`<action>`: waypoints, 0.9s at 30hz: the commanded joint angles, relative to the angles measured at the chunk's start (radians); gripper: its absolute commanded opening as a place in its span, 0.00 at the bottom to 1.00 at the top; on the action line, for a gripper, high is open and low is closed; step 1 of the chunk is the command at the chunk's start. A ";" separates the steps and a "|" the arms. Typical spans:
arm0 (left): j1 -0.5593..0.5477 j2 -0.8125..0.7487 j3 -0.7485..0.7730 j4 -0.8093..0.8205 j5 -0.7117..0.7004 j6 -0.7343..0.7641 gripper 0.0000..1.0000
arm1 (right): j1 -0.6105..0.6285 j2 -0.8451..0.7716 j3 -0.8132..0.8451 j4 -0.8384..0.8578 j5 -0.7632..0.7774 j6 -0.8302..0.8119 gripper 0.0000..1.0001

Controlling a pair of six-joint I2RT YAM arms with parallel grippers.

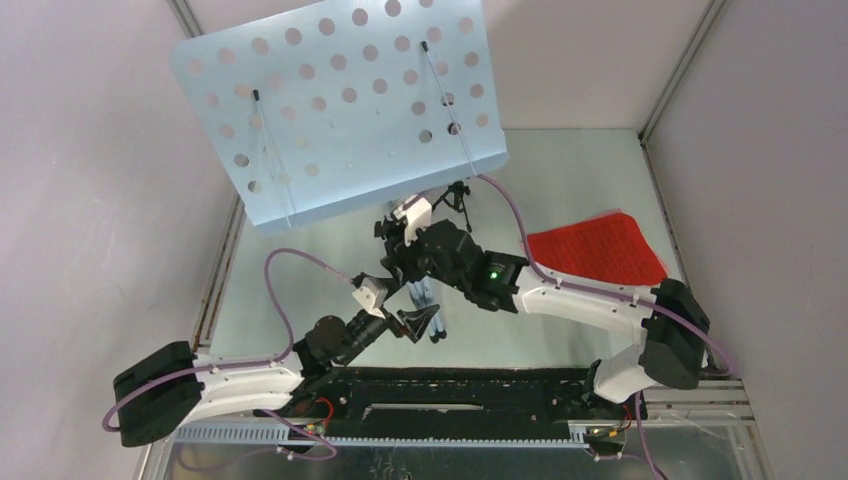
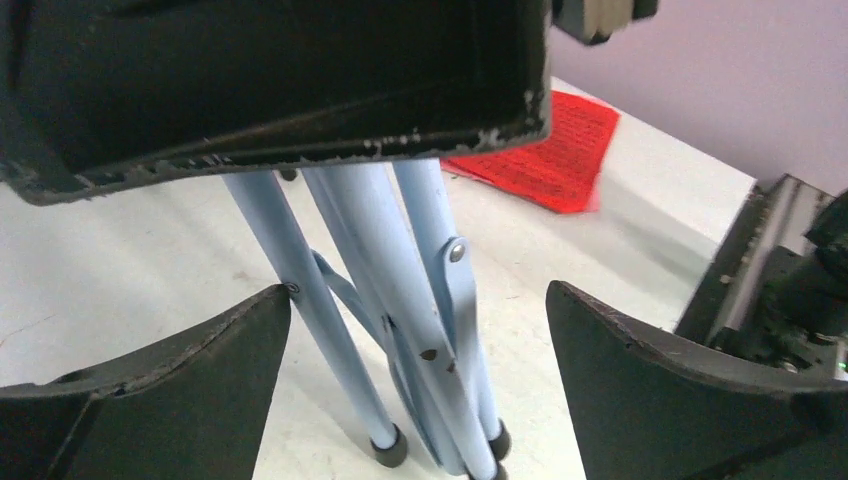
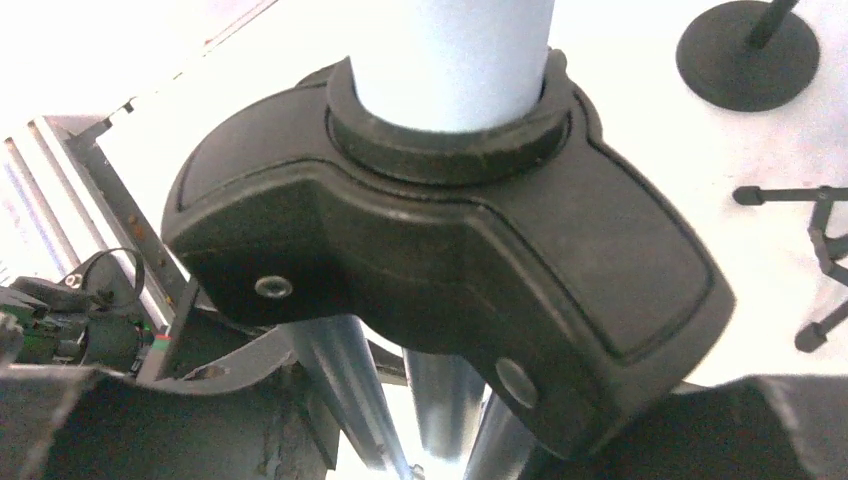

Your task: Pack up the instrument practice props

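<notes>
The pale blue perforated music desk (image 1: pixel 340 110) stands tilted atop its blue-grey tripod (image 1: pixel 428 298). The tripod legs (image 2: pixel 400 300) are folded close together, their rubber feet on the table. My right gripper (image 1: pixel 408 245) is shut on the legs just under the black hub (image 3: pixel 450 250). Lower down, my left gripper (image 2: pixel 420 350) is open, and the legs stand between its fingers (image 2: pixel 200 370) without touching them. A red mat (image 1: pixel 600 250) lies flat on the right. The microphones are out of view.
A black mic mount (image 1: pixel 458 197) stands behind the tripod; its round base (image 3: pixel 748 50) and a second mount's small legs (image 3: pixel 820 250) lie to the right of the hub. Grey walls enclose the table. A black rail (image 1: pixel 450 400) runs along the near edge.
</notes>
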 commanded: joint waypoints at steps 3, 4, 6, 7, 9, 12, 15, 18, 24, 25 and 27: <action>-0.006 0.076 -0.036 0.112 -0.113 -0.040 0.96 | 0.007 0.031 0.195 0.139 -0.325 0.108 0.00; -0.006 0.084 -0.036 0.115 -0.126 -0.049 0.93 | 0.008 0.041 0.204 0.132 -0.341 0.108 0.00; -0.006 0.101 -0.035 0.112 -0.139 -0.075 0.81 | 0.007 0.058 0.223 0.116 -0.358 0.104 0.00; -0.005 0.109 -0.036 0.113 -0.140 -0.090 0.73 | 0.007 0.066 0.231 0.110 -0.367 0.102 0.00; -0.006 0.125 -0.039 0.113 -0.127 -0.122 0.60 | 0.005 0.094 0.266 0.082 -0.384 0.087 0.00; -0.006 0.130 -0.055 0.114 -0.120 -0.201 0.43 | 0.006 0.164 0.359 0.003 -0.408 0.058 0.00; -0.007 0.087 -0.105 0.115 -0.122 -0.256 0.26 | 0.007 0.248 0.468 -0.118 -0.435 0.025 0.00; -0.007 -0.015 -0.157 0.097 -0.161 -0.294 0.16 | 0.004 0.337 0.575 -0.207 -0.433 -0.004 0.00; -0.006 -0.307 -0.173 -0.237 -0.324 -0.453 0.04 | -0.023 0.516 0.779 -0.330 -0.434 -0.023 0.00; -0.006 -0.358 -0.175 -0.307 -0.355 -0.484 0.01 | -0.028 0.545 0.819 -0.354 -0.435 -0.028 0.00; -0.005 -0.457 -0.176 -0.466 -0.416 -0.550 0.00 | -0.040 0.606 0.896 -0.405 -0.440 -0.033 0.00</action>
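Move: The folded legs of the music stand slant down between the left hand's open fingers; the stretch to be gripped lies about 1 cm ahead, 2 cm right and 3 cm below. Their feet are some 5 cm back, 5 cm right and 14 cm below that hand. From the right hand, already holding the legs just under the black collar, that stretch is about 7 cm back, 5 cm right and 7 cm below; the collar sits 3 cm ahead and 3 cm above. Down about 3 cm goes the left hand, its fingers closing on the folded legs below the right hand; then, keeping hold, it rises again and carries left nearly 5 cm, rolling and turning counter-clockwise, over 30 degrees in all. The right hand keeps its grip under the collar and swings the stand some 11 cm left, sinking slightly, its fingers turning counter-clockwise and dipping. ##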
